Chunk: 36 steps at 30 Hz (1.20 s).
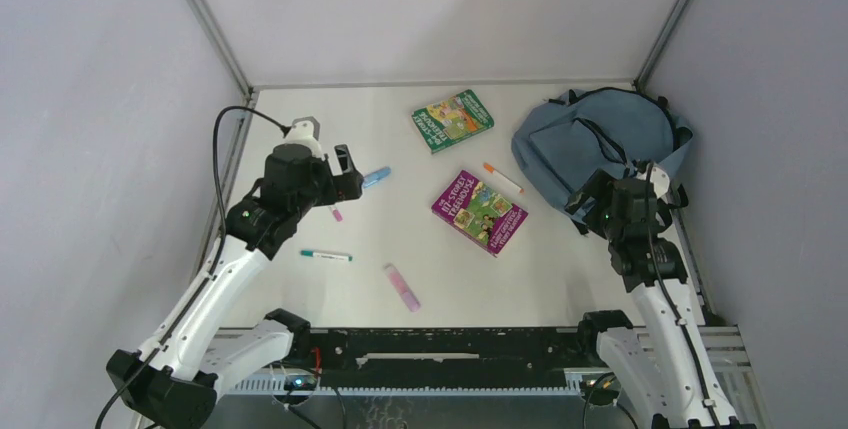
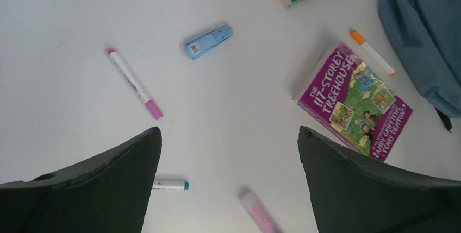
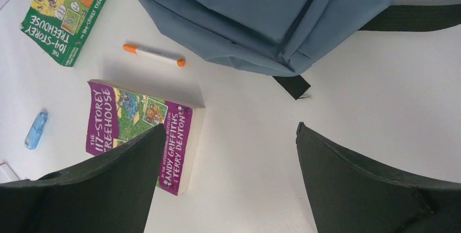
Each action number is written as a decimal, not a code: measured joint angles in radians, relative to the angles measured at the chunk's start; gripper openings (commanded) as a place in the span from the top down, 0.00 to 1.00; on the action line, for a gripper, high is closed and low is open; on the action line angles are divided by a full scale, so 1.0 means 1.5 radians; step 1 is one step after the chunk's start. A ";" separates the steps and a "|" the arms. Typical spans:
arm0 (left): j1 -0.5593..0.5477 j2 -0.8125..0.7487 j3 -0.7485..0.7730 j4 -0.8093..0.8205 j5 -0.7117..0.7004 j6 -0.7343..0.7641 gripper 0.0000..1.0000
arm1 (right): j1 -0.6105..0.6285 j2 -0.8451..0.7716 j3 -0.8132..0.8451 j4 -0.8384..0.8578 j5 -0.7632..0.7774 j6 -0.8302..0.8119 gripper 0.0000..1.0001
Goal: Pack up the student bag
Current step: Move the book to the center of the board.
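Note:
The student bag (image 1: 600,139), dusty blue with black straps, lies at the table's back right; its lower edge fills the top of the right wrist view (image 3: 261,16). A purple book (image 1: 480,211) lies mid-table and a green book (image 1: 452,119) behind it. My right gripper (image 3: 228,127) hovers open just in front of the bag, over bare table beside the purple book (image 3: 138,130). My left gripper (image 2: 228,132) hangs open and empty above the left side, with a pink marker (image 2: 135,83) and a blue correction tape (image 2: 208,42) ahead of it.
An orange-capped marker (image 1: 502,177) lies between the purple book and the bag. A teal-capped pen (image 1: 326,255) and a pink highlighter (image 1: 402,287) lie nearer the front edge. Grey walls close in on the table's left, back and right.

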 measured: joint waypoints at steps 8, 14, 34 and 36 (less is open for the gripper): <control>0.000 0.004 -0.002 0.028 0.061 0.001 0.01 | 0.000 0.030 0.000 0.001 -0.006 0.001 0.03; -0.008 0.054 -0.002 0.037 0.128 0.002 0.01 | 0.000 0.051 0.000 0.001 -0.019 0.005 0.03; -0.184 0.133 -0.005 0.052 0.150 0.012 0.00 | 0.067 0.398 -0.028 0.210 -0.225 0.033 0.00; -0.184 0.129 -0.005 0.049 0.143 0.011 0.00 | 0.087 0.432 -0.028 0.229 -0.238 0.040 0.00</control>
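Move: The purple book lies about 25 cm to the right hand's left, some 4 cm farther out and 16 cm below it; the orange marker is roughly 20 cm left and 13 cm ahead, and the backpack's middle 23 cm ahead and 5 cm right. From the left hand the book is about 34 cm right, level with it and 22 cm lower. The blue highlighter sits 9 cm ahead and 9 cm right, the pink highlighter 19 cm back and 15 cm right. Down and to its left, slowly at first and then faster, the right hand swings in about 12 cm lower and 10 cm sideways to the book's right-hand end, tipping its open fingers down and turning counter-clockwise. The left hand sweeps right towards the book from the other side, sinking and drawing back a little, and turns some 25 degrees clockwise, fingers staying wide open. ##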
